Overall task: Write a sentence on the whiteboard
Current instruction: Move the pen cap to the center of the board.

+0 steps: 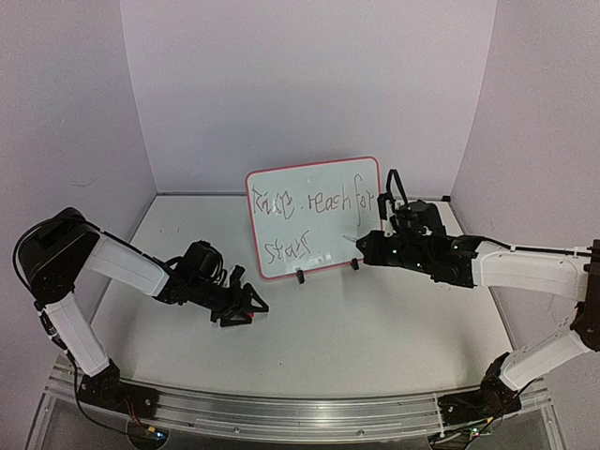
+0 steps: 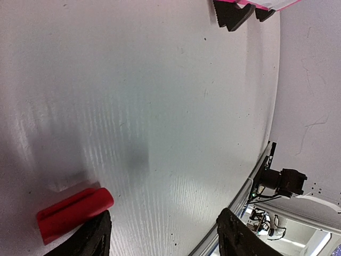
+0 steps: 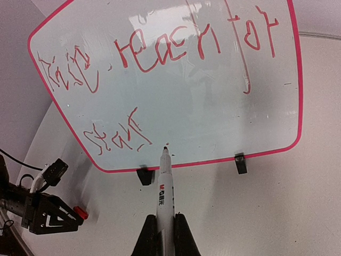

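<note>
The whiteboard (image 1: 323, 239) stands upright on two black feet at the back middle of the table, its pink frame also filling the right wrist view (image 3: 213, 106). The sentence (image 3: 144, 53) runs across it in two lines of thin scrawl, "stars" at the lower left. My right gripper (image 3: 165, 237) is shut on a white marker (image 3: 166, 192). The marker tip sits at the board's lower part, just right of "stars"; contact is unclear. My left gripper (image 1: 251, 307) hovers low over the table left of the board, open (image 2: 162, 234). A red cap (image 2: 74, 213) lies against one finger.
White walls close in the table on three sides. An aluminium rail (image 1: 300, 408) with both arm bases runs along the near edge. The board's black feet (image 2: 232, 13) show at the top of the left wrist view.
</note>
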You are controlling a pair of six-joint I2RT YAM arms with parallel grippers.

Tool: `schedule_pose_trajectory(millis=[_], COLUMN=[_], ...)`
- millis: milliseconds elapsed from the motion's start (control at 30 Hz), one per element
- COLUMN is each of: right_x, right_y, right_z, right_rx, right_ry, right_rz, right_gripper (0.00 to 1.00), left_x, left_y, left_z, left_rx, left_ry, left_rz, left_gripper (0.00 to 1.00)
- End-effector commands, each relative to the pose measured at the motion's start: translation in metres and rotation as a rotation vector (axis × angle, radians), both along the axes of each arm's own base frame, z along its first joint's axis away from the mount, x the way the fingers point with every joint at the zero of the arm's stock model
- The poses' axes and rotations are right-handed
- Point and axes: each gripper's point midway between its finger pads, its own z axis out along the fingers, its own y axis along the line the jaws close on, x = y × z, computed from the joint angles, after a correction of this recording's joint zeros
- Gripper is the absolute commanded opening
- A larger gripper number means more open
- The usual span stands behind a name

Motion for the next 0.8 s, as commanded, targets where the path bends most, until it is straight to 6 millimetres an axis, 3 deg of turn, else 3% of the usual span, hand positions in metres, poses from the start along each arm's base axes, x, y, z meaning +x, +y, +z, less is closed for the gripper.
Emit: schedule_pose_trajectory(millis=[0, 67, 167, 233, 333, 467, 533, 767], right_x=[0.002, 0.002, 0.001, 0.000, 0.001, 0.000, -0.001, -0.002], right_y=[-0.004, -0.005, -0.006, -0.007, -0.008, -0.007, -0.007, -0.010], right_z=[0.018, 0.018, 0.021, 0.022, 0.020, 0.017, 0.017, 0.023], right_rx=[0.032, 0.031, 0.027, 0.026, 0.021, 0.024, 0.024, 0.028], right_ry=[-0.044, -0.044, -0.049, -0.055, -0.052, -0.043, -0.043, -0.057], right_rz=[-0.021, -0.022, -0.020, -0.022, -0.027, -0.022, -0.021, -0.023], right_gripper=[0.00, 0.00, 0.00, 0.00, 0.00, 0.00, 0.00, 0.00], left_x=[0.023, 0.029, 0.027, 0.019, 0.011, 0.018, 0.024, 0.032], left_y=[-0.018, -0.021, -0.025, -0.018, 0.000, 0.036, 0.044, 0.048], left_z=[0.011, 0.021, 0.056, 0.071, 0.078, 0.052, 0.041, 0.025], left_rx=[-0.045, -0.064, -0.119, -0.089, 0.023, 0.299, 0.380, 0.447], left_ry=[-0.098, -0.158, -0.294, -0.379, -0.501, -0.545, -0.537, -0.556], left_rz=[0.008, -0.008, -0.077, -0.147, -0.245, -0.277, -0.282, -0.307], left_gripper=[0.68, 0.68, 0.68, 0.67, 0.66, 0.54, 0.49, 0.43])
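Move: The red pen cap lies on the table right by my left hand's lower fingertip, about 3 cm below the hand point and 2 cm to its left, level with it fore and aft. The whiteboard's lower left corner is some 8 cm ahead and 2 cm right of that hand, its left clip 8 cm ahead and 10 cm right. From my right hand, the cap is about 8 cm back, 23 cm left and 19 cm down. I edge my left hand forward and right about 1 cm, with its lower fingertip against the cap, then lift clear by about 7 cm. Swinging back left and a little forward over the table, I tip the fingers more steeply down, roughly 35 degrees in all, and sink about 4 cm again while they narrow from wide to about half open, empty above the cap. ##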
